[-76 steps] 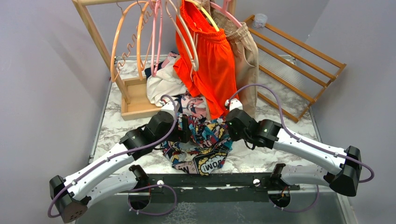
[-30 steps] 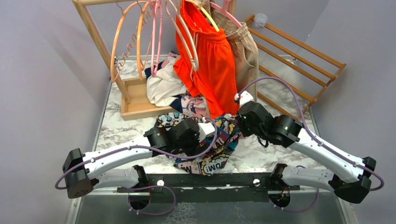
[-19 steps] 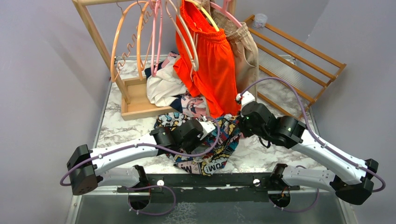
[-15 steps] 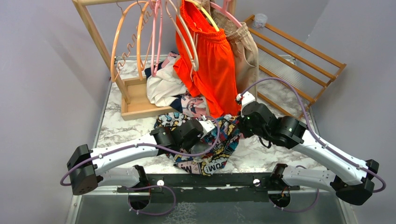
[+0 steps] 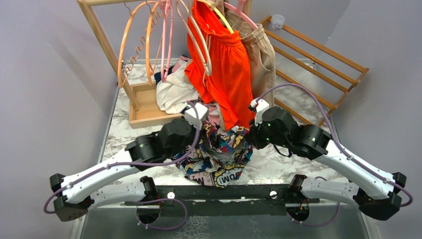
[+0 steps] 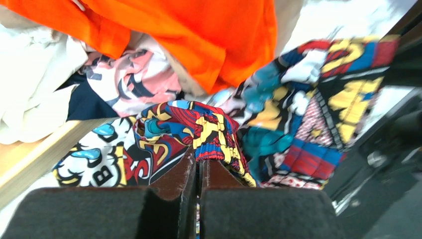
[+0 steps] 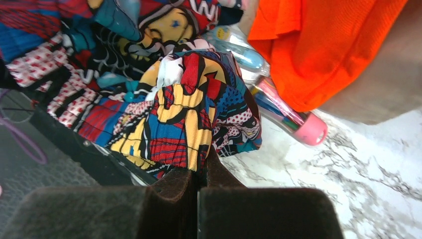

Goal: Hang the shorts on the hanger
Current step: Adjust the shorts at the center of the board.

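Note:
The comic-print shorts (image 5: 219, 157) lie bunched on the marble table between both arms. In the left wrist view my left gripper (image 6: 200, 163) is shut on a fold of their ribbed waistband (image 6: 209, 137); in the top view it (image 5: 204, 130) is at their far left edge. My right gripper (image 7: 201, 169) is shut on another bunch of the same shorts (image 7: 186, 114), at their right edge (image 5: 247, 137). The fabric sags between the two grips. A pale cream hanger (image 5: 200, 42) hangs on the rack beside the pink and orange ones.
Orange shorts (image 5: 226, 69) and beige shorts (image 5: 261, 59) hang just behind the grippers. A pile of white and dark clothes (image 5: 174, 92) lies by the rack's wooden base (image 5: 144, 107). A clear tube with a pink cap (image 7: 291, 117) lies under the orange cloth. A slatted wooden frame (image 5: 313, 64) leans at right.
The left gripper, open over the shorts a second ago, has shut on the waistband and risen, pulling the fabric up. The right gripper keeps its grip, nearly still.

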`<move>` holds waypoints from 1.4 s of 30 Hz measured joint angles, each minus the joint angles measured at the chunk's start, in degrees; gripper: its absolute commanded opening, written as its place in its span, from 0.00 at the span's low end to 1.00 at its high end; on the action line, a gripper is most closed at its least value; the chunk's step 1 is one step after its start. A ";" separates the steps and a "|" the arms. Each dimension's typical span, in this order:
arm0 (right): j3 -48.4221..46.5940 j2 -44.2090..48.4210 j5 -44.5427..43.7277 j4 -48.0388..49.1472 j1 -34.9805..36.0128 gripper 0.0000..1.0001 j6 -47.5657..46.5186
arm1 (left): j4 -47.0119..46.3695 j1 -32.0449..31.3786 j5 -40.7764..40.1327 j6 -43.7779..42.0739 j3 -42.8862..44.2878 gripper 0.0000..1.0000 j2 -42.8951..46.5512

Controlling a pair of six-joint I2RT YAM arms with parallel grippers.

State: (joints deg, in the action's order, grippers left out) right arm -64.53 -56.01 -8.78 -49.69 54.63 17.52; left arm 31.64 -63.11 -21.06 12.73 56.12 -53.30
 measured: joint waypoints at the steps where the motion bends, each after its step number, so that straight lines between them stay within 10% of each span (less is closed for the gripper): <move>1: 0.09 0.13 0.70 0.72 0.00 0.01 0.07 | -0.98 0.00 -0.24 1.49 0.02 0.00 1.90; 19: -2.25 -4.37 5.22 9.07 0.00 0.01 3.21 | -2.21 0.00 -8.85 10.36 4.15 0.00 11.02; 29: -37.51 -10.75 9.60 6.60 0.00 0.01 -3.08 | -6.45 0.00 -7.93 4.11 27.45 0.00 9.94; 42: -34.12 -11.30 10.67 0.20 0.00 0.01 -5.38 | -8.46 -0.02 -5.60 10.45 6.99 0.00 23.61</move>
State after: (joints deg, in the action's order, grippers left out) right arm -98.65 -67.31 1.89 -49.50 54.63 12.14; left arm 23.18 -63.13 -26.65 23.18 63.11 -29.69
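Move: Both hands already pinch the patterned shorts by the waistband, the cloth bunched below and between them. The center of the board lies roughly 5 cm ahead, 6 cm right and 20 cm below the left hand, and about 6 cm ahead, 9 cm left and 19 cm below the right. The pen case is some 14 cm ahead of the right hand and 4 cm right, on the board; the orange shorts' hem hangs about 17 cm ahead and 2 cm left, some 12 cm lower. Keeping their pinch on the waistband, both hands lift the shorts up off the center of the board, slowly at first with a drift to the left, then with a quick jerk that peaks nearly 30 cm up, the left hand also swinging outward about 12 cm and a little back while its fingers tip up by some 50 degrees and the right hand's fingers tip up less. Both then turn straight back down, sinking roughly 10 cm towards the board with the shorts still hanging between them, the left hand easing partly back to the right and the right hand ending about 6 cm left of its start. ##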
